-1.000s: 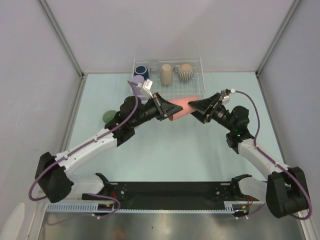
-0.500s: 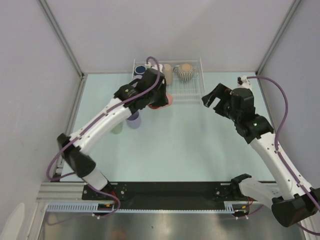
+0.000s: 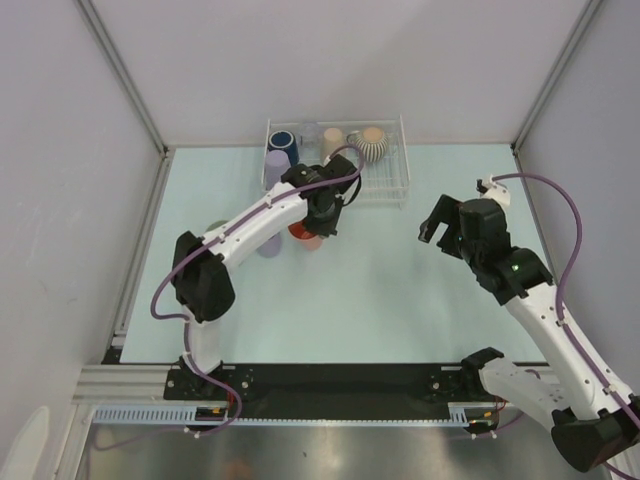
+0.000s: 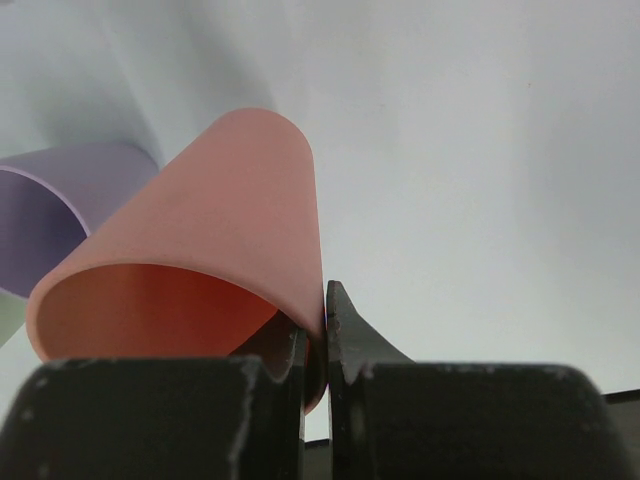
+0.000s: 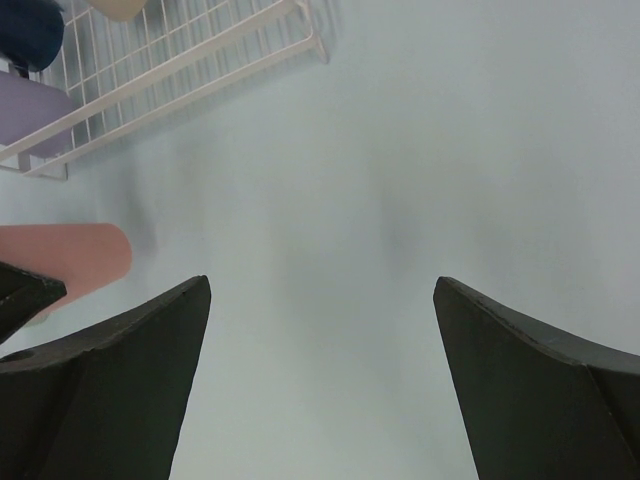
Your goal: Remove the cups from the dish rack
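My left gripper (image 4: 315, 330) is shut on the rim of the salmon-pink cup (image 4: 210, 240), one finger inside and one outside. From above, that cup (image 3: 305, 236) is under the left gripper (image 3: 314, 222), just in front of the dish rack (image 3: 390, 188). A lavender cup (image 3: 268, 245) stands right beside it on the table, with a pale green one (image 3: 214, 227) further left. The rack holds a navy mug (image 3: 282, 141), a second lavender cup (image 3: 277, 163), a clear cup (image 3: 308, 132), a tan cup (image 3: 333, 144) and a ribbed beige mug (image 3: 372, 146). My right gripper (image 3: 432, 228) hangs open and empty right of the rack.
The left arm (image 3: 250, 225) stretches diagonally over the left half of the table and partly covers the lavender and green cups. In the right wrist view the rack's corner (image 5: 310, 35) and the salmon-pink cup (image 5: 75, 255) lie to the left of the open right gripper (image 5: 320, 290).
The right gripper has let go of the salmon-pink cup and pulled back to the right. The left gripper has carried the cup leftward, next to the lavender cup on the table.
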Robot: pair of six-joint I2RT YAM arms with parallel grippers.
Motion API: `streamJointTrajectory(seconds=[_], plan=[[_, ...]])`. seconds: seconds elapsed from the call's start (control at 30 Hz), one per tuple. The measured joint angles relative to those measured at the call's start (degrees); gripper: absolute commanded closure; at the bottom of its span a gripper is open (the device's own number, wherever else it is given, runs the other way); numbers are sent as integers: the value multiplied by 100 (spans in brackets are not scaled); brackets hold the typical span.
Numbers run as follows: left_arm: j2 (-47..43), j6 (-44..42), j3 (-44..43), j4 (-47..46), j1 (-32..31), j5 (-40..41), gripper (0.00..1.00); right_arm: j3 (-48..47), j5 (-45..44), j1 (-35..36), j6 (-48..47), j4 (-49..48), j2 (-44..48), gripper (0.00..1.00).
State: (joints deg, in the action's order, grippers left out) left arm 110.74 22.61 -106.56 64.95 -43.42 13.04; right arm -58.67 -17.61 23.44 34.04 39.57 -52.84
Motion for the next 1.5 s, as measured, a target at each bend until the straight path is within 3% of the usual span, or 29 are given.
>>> streamJointTrajectory(seconds=[0.47,1.33,1.43,1.5], plan=[[754,-225,-428,35,487,7,100,59,116,7,-146,2,-74,0],[1211,-275,-636,2,516,-293,99,326,146,7,-179,-42,-83,0],[1220,-275,-640,2,520,-295,90,352,153,2,-216,-39,-81,0],[1231,-273,-654,2,520,-299,77,352,155,-11,-238,-48,-81,0]])
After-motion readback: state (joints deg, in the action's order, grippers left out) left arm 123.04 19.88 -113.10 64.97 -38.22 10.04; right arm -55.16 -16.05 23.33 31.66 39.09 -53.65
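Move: Standing about 14 cm to the left and 3 cm ahead of the left hand, the purple cup marks the row; the spot for the held coral cup is 4 cm ahead, 5 cm left and, at mid-cup height, roughly 10 cm below. The green cup stands about 11 cm farther left than the purple one, level with it. The dish rack's middle lies some 24 cm straight ahead. From the right hand the spot is about 8 cm ahead, 29 cm left and 18 cm lower. Keeping its pinch on the right side of the coral cup's rim, the left hand carries the cup forward about 4 cm, drifting slightly left and back, while sinking towards the table beside the purple cup. It then goes straight down to finish some 5 cm lower, tipping barely 5 degrees, fingers still shut. The empty right hand, wide open, sinks about 3 cm. ##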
